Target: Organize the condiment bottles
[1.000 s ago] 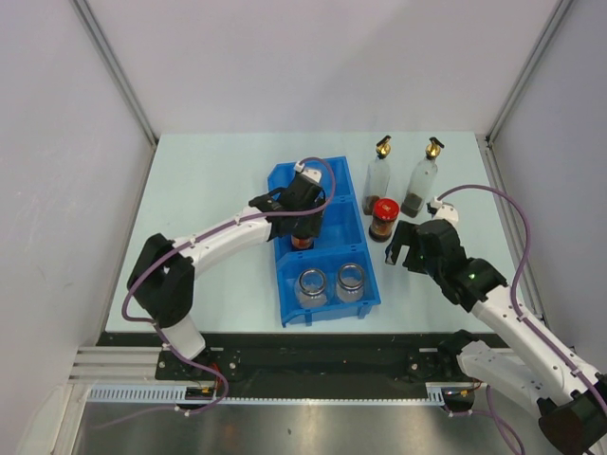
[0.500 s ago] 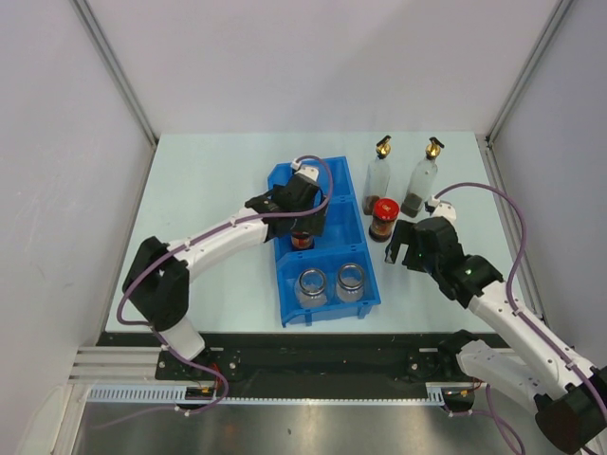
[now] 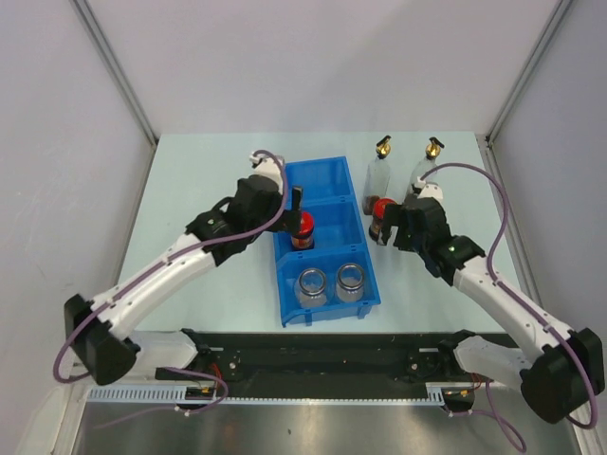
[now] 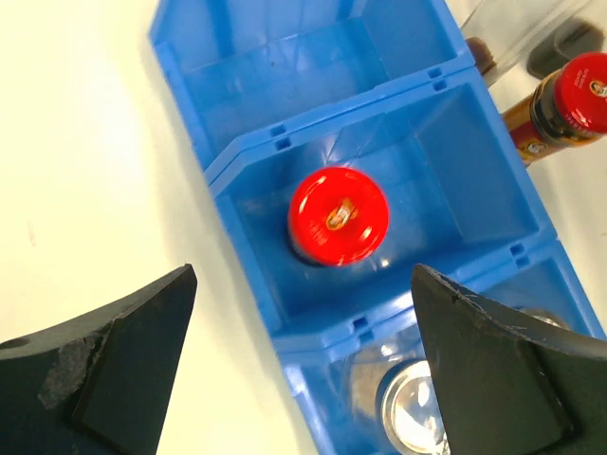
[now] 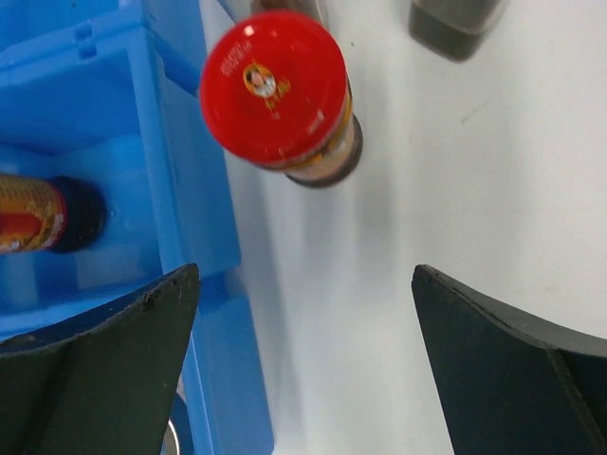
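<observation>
A brown red-lidded jar [image 3: 302, 227] [image 4: 338, 216] stands upright in the middle compartment of the blue bin [image 3: 327, 175]. My left gripper [image 3: 290, 209] [image 4: 302, 280] hangs open above the bin's left wall, apart from that jar. Two silver-lidded jars [image 3: 312, 282] [image 3: 351, 279] sit in the near compartment. The second red-lidded jar [image 3: 383, 209] [image 5: 275, 85] stands on the table right of the bin. My right gripper [image 3: 390, 227] [image 5: 305, 275] is open just short of it, nothing between its fingers. Two tall clear bottles [image 3: 378, 175] [image 3: 424, 169] stand behind.
The bin's far compartment [image 4: 285, 66] holds nothing. The bin's right wall [image 5: 204, 199] runs close beside the jar on the table. The base of a tall bottle [image 5: 455, 24] stands just beyond that jar. White walls with metal posts [image 3: 119, 76] enclose the table.
My left gripper has opened, let go of the red-lidded jar in the middle compartment and drawn back up and to the left. My right gripper has moved forward to the jar on the table.
</observation>
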Controlling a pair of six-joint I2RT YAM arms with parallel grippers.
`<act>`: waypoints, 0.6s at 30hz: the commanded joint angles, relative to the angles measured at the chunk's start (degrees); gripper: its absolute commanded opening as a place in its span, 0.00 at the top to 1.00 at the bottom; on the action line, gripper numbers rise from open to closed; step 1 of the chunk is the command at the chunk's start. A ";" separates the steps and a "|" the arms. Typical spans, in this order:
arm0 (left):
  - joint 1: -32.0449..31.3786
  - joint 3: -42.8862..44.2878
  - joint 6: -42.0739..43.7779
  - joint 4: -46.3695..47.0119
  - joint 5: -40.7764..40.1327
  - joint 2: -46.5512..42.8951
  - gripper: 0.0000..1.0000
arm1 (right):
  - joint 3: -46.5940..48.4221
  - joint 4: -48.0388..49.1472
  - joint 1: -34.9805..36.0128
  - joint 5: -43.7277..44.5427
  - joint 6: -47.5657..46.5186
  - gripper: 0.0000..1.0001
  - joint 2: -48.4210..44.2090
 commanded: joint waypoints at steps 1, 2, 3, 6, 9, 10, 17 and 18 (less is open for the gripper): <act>-0.19 -3.99 -0.87 -4.91 -2.00 -8.47 0.00 | 5.32 6.68 -1.09 -0.41 -4.11 0.00 5.04; -0.19 -4.87 -0.87 -5.53 -2.18 -9.98 0.00 | 5.68 7.47 -1.18 -0.59 -4.55 0.00 6.10; -0.19 -6.79 -0.78 -6.40 -2.62 -11.47 0.00 | 5.95 7.92 -1.36 -0.59 -4.90 0.00 6.89; -0.19 -10.75 -0.43 -6.94 -4.90 -17.97 0.00 | 7.44 9.67 -2.06 -0.50 -5.96 0.00 9.97; -0.10 -14.44 -0.08 -5.72 -6.31 -23.43 0.00 | 8.58 11.08 -2.76 -0.50 -6.84 0.00 13.22; -0.10 -15.41 0.10 -5.01 -6.49 -24.49 0.00 | 9.28 11.61 -2.94 -0.41 -7.28 0.00 14.53; -0.10 -19.29 0.36 -3.42 -6.58 -27.66 0.00 | 12.53 12.67 -4.61 -0.85 -7.19 0.00 21.04; -0.10 -19.47 0.36 -3.51 -6.49 -27.31 0.00 | 12.89 12.49 -4.78 -0.77 -7.28 0.00 21.92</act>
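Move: The red-capped jar still outside the box stands about 11 cm ahead of the right hand, 2 cm left and some 6 cm below. Two tall bottles rise roughly 6 cm beyond that jar, one 2 cm left of it, the other 8 cm right. From the left hand that jar is some 24 cm right, 6 cm ahead and 13 cm down; the boxed red-capped jar is only 3 cm ahead, 4 cm right, 13 cm down. Towards the loose red-capped jar goes the right hand, wide open, about 8 cm forward and dipping only near the end, to just short of the cap without visible contact. Meanwhile the empty left hand, also open and already clear of the boxed jar, draws off nearly level to the left and back, some 11 cm, away from the box. ##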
